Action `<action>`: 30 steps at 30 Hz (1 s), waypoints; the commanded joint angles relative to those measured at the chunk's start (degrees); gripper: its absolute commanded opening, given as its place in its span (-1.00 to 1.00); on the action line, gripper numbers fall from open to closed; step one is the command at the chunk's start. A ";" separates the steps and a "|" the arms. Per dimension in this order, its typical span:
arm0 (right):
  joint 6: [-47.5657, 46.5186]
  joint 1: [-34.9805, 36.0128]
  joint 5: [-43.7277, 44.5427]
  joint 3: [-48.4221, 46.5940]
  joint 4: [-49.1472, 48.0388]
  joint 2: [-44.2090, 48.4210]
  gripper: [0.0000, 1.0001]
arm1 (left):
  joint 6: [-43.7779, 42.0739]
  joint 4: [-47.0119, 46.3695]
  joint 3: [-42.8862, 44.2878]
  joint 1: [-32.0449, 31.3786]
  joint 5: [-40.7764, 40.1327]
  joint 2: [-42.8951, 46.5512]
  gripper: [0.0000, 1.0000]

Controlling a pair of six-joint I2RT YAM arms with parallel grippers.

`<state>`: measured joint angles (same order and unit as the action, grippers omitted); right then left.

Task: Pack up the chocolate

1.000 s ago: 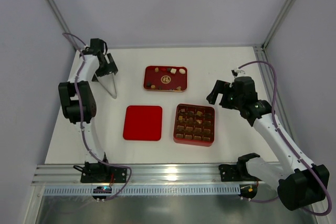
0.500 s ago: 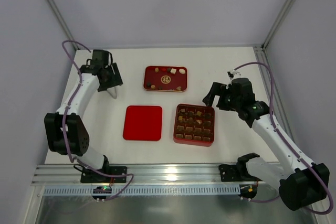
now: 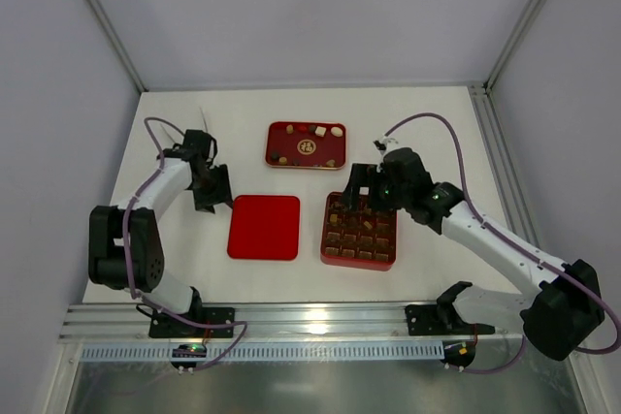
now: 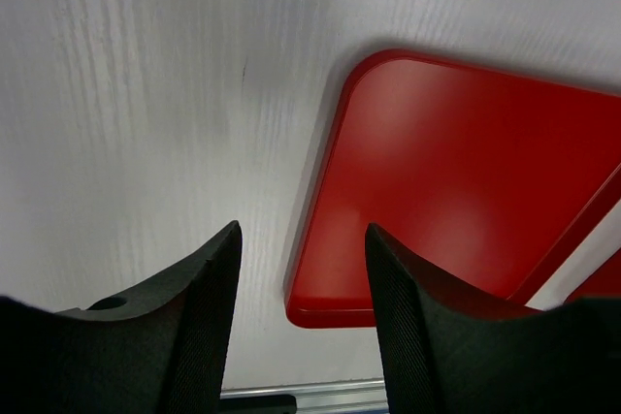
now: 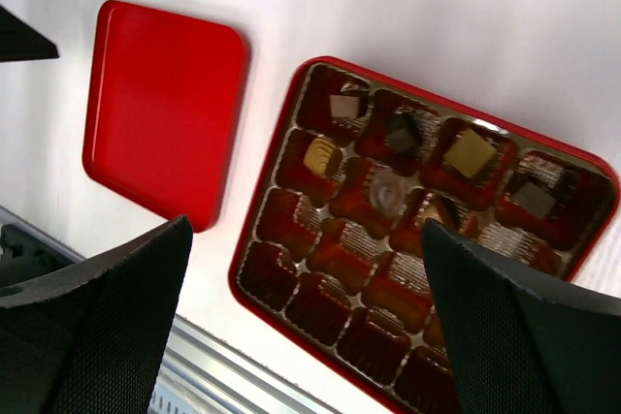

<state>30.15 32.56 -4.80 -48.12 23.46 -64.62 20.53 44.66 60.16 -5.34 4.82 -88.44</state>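
Several small pieces of the chocolate (image 3: 319, 130) lie in a red rectangular tray (image 3: 289, 141) at the back. More pieces (image 5: 470, 152) sit in the upper cells of the red gridded box (image 3: 358, 265) (image 5: 325, 307), whose lower cells are bare. The flat red lid (image 3: 264, 227) (image 4: 456, 191) (image 5: 160, 109) lies left of the box. My left gripper (image 3: 212, 191) (image 4: 303, 239) hovers low over the lid's left corner, jaws partly apart and holding nothing. My right gripper (image 3: 364, 186) (image 5: 306, 239) hangs wide open above the box's back left part.
The white table (image 3: 437, 133) is bounded by a metal rail (image 3: 320, 322) at the near edge and frame posts at the back corners. Grey walls close in the sides.
My left arm swung from the back left corner down toward the lid, its jaws narrowing. My right arm moved left, from beside the box to over it.
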 commanded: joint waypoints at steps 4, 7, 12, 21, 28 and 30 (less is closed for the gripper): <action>1.23 5.41 2.60 -6.98 -4.04 -5.34 1.00 | -2.25 -3.35 -1.45 0.07 4.76 -5.06 -0.06; 1.14 7.17 3.30 -9.27 -4.22 -8.06 1.00 | -2.69 -3.53 -0.40 0.07 5.99 -7.88 -0.16; 1.14 9.45 3.39 -13.57 -4.74 -14.38 1.00 | -3.66 -3.71 0.40 0.16 5.81 -12.00 -0.28; 0.79 12.00 2.07 -20.34 -5.62 -24.49 1.00 | -3.66 -3.36 0.48 0.16 5.03 -12.90 -0.98; -0.62 12.09 0.32 -24.91 -5.36 -31.00 0.99 | -3.05 -0.11 2.94 0.07 4.58 -7.98 -1.00; -1.67 12.09 -0.39 -26.23 -4.92 -33.46 0.99 | -2.78 0.51 3.64 0.16 4.94 -6.05 -0.99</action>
<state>30.06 44.31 -3.84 -70.30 19.77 -96.20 17.58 43.75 60.88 -5.23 9.63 -99.35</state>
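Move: The red lid is what both hands go for. From the left hand its middle is about 10 cm to the right, 4 cm back and 6 cm below, its left rim almost under the fingers; from the right hand it lies some 23 cm left, 4 cm back and 14 cm below. The chocolate box sits 5 cm back of the right hand, straight below; the dark red tray lies 16 cm ahead and 13 cm left of that hand. Down about 5 cm goes the left hand onto the lid's left rim, its fingers tipping some 10 degrees closer to vertical, then closing from half open to pinch the rim. The right hand, wide open, sweeps about 13 cm left from over the chocolate box towards the lid's far right corner, edging forward and later sinking, with a slight counter-clockwise turn. ##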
